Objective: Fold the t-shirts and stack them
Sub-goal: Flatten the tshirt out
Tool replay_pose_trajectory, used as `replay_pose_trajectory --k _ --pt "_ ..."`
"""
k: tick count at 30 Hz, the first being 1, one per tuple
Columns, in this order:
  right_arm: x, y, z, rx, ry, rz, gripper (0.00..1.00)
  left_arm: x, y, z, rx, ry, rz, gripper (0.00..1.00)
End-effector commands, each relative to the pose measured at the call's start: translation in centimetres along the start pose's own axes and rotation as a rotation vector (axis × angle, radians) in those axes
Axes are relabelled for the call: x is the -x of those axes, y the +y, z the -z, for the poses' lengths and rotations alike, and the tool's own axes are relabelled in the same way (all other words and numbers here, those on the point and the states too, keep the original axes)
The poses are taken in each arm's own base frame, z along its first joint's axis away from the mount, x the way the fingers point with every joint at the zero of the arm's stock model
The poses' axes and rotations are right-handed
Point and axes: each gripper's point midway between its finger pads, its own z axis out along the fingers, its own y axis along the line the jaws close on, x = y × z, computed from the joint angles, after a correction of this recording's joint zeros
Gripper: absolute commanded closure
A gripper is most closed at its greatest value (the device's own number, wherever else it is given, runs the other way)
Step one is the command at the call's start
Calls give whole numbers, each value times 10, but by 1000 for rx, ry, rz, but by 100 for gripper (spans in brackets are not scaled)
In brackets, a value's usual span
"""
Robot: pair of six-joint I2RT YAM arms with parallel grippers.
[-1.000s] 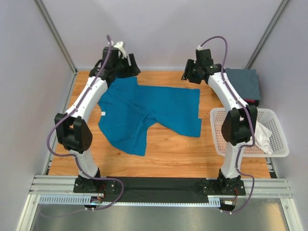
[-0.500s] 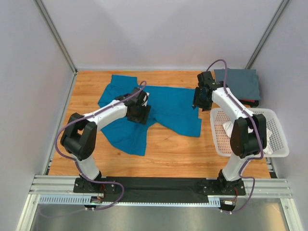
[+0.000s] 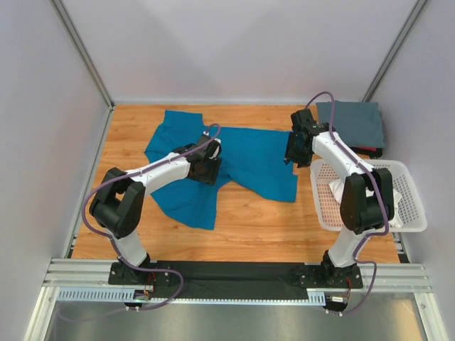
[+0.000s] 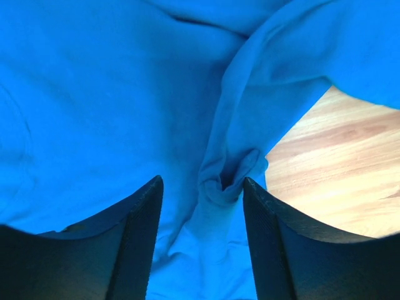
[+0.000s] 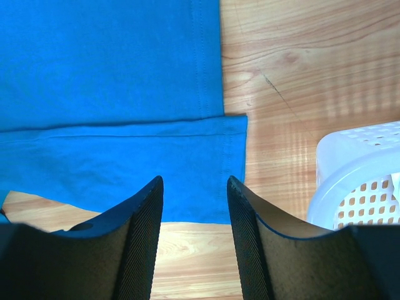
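Observation:
The teal-blue t-shirt (image 3: 249, 156) lies crumpled and spread across the middle of the wooden table. My left gripper (image 3: 207, 169) is low over its centre. In the left wrist view the left gripper (image 4: 201, 187) is open, its fingers (image 4: 137, 237) astride a bunched ridge of teal cloth (image 4: 228, 178). My right gripper (image 3: 295, 153) hovers at the shirt's right edge. Seen from the right wrist, the right gripper (image 5: 194, 184) is open above the hemmed corner (image 5: 231, 169), holding nothing. A folded slate grey t-shirt (image 3: 352, 122) lies at the back right. A white t-shirt (image 3: 391, 197) sits in the basket.
The white plastic lattice basket (image 3: 370, 226) stands at the right, close beside the right arm, and its rim (image 5: 356, 181) shows in the right wrist view. Grey walls enclose the table on three sides. Bare wood (image 3: 256, 227) lies in front of the shirt.
Both arms swung down from the back of the table onto the teal shirt, the left to its middle, the right to its right edge. In the last half second they barely shifted.

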Motion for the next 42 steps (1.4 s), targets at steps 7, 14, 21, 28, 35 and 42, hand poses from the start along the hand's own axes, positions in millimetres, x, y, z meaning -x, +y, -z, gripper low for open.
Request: replay_pose_trajectory --k 7,14,21,28,35,42 --pt "10 3 4 12 -47 -14 53 32 -14 -4 -38 -101 71 48" --pt "4 -8 -3 -46 -33 -22 53 25 -23 6 -103 -76 46 100" --pt "-4 -2 -11 -20 -16 -80 53 -10 -34 56 -270 -25 -98 100" --pt "-10 0 -24 -35 14 -89 54 -61 -38 69 -312 145 -265 100" --pt "-12 -1 -24 -49 14 -84 53 -94 -63 74 -364 257 -331 100" --pt "-20 0 -35 -39 34 -84 53 -133 -87 88 -448 352 -325 100"
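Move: Just under the left fingertips, about 1 cm ahead, 1 cm to the right and 2 cm down, lies the bunched ridge in the middle of the blue t-shirt; the shirt's near tip is roughly 17 cm back and 4 cm left of that hand. Straight below the right hand, some 6 cm down and 1 cm to its right, is the shirt's right flap, with the basket's middle about 23 cm right and 7 cm back. The ridge is about 24 cm left of the right hand, level with it and 5 cm lower. Closing fully on the ridge after edging about 1 cm forward and down, the left hand pinches the cloth, lifts some 4 cm, then drags it about 15 cm back towards the robot while sinking again. Its wrist turns clockwise by roughly 30 degrees and tilts the fingertips back. The right hand, still half open and empty, sinks some 3 cm towards the flap. ##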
